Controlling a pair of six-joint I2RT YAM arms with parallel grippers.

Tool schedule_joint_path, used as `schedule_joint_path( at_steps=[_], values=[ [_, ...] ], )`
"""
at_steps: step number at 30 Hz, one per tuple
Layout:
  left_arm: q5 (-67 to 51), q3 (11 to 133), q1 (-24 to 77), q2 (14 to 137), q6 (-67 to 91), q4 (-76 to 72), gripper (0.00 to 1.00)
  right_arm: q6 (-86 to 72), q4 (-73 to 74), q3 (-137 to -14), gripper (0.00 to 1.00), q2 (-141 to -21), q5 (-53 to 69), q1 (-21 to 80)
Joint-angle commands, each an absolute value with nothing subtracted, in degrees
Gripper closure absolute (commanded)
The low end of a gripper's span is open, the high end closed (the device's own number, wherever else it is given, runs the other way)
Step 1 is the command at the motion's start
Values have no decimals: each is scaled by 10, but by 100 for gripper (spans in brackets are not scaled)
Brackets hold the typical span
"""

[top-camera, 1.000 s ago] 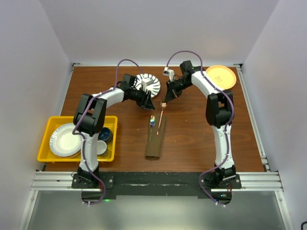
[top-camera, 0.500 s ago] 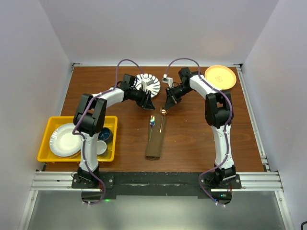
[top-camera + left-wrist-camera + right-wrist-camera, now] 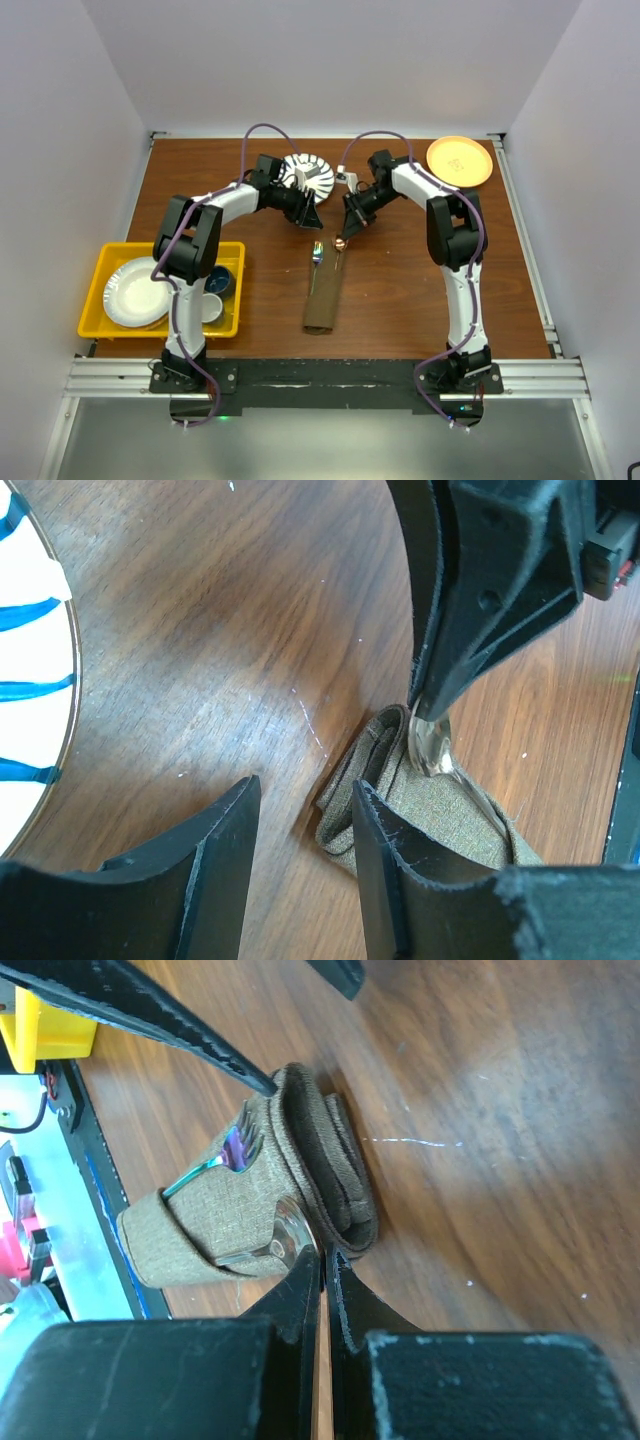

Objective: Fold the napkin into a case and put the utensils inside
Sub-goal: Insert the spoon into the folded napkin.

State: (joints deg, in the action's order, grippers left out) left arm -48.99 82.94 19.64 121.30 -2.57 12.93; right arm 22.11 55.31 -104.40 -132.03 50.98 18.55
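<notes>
The olive-brown napkin lies folded as a narrow case (image 3: 323,300) in the middle of the table. An iridescent fork (image 3: 317,252) lies on top of it, handle tucked under the band (image 3: 190,1225). Beside it lies the copper spoon (image 3: 340,243), its handle inside the case and its bowl (image 3: 288,1240) exposed. My right gripper (image 3: 349,224) is shut, its tips (image 3: 322,1260) pinching the tip of the spoon's bowl (image 3: 432,748). My left gripper (image 3: 311,213) hovers open (image 3: 305,790) just beyond the case's far end (image 3: 440,815), holding nothing.
A blue-striped white plate (image 3: 307,172) sits behind my left gripper, its rim (image 3: 30,670) close by. An orange plate (image 3: 460,160) lies at the back right. A yellow tray (image 3: 100,262) at the left holds white plates and a blue bowl.
My right gripper has moved toward the case with the spoon, and the spoon's handle has slid down inside. The left arm has stayed still.
</notes>
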Motion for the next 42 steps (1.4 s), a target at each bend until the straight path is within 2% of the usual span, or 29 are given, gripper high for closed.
schedule_joint_path(
  at_steps=[1,24,28,30,32,35,38,42],
  values=[
    [-492,832,198,1214,-18,112,53,216,540,-1040,100,-1273,535,194],
    [-483,824,198,1209,-4,98,51,212,520,-984,99,-1258,529,221],
    [-483,821,198,1205,-4,98,51,217,520,-983,91,-1252,514,227],
    [-482,819,198,1204,-4,96,51,217,520,-985,82,-1247,498,229],
    [-481,817,198,1202,-4,96,50,209,510,-985,81,-1237,476,229],
    [-479,818,198,1200,-4,93,50,202,492,-981,73,-1218,456,231],
    [-478,818,198,1197,-4,93,49,195,488,-980,59,-1209,429,236],
    [-476,817,198,1194,-4,95,48,188,483,-981,54,-1193,407,240]
  ],
)
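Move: From the right hand, whose shut fingers already hold the spoon by its bowl end, the folded napkin's middle lies about 12 cm back and 5 cm left, some 2 cm lower. The fork's head is on the napkin, roughly 4 cm back and 7 cm left; the striped plate is about 14 cm ahead and 11 cm left. The idle left hand has the napkin's middle some 16 cm back and 3 cm to its right, 4 cm lower. Drawing back about 3 cm and a little left towards the napkin's middle, the right hand keeps its pinch on the bowl end, lifts slightly and then sinks about 1 cm, sliding the spoon handle-first under the napkin's flap. Then the fingers open to nearly half, let go of the bowl, and the hand rises about 2 cm with a slight move forward. ##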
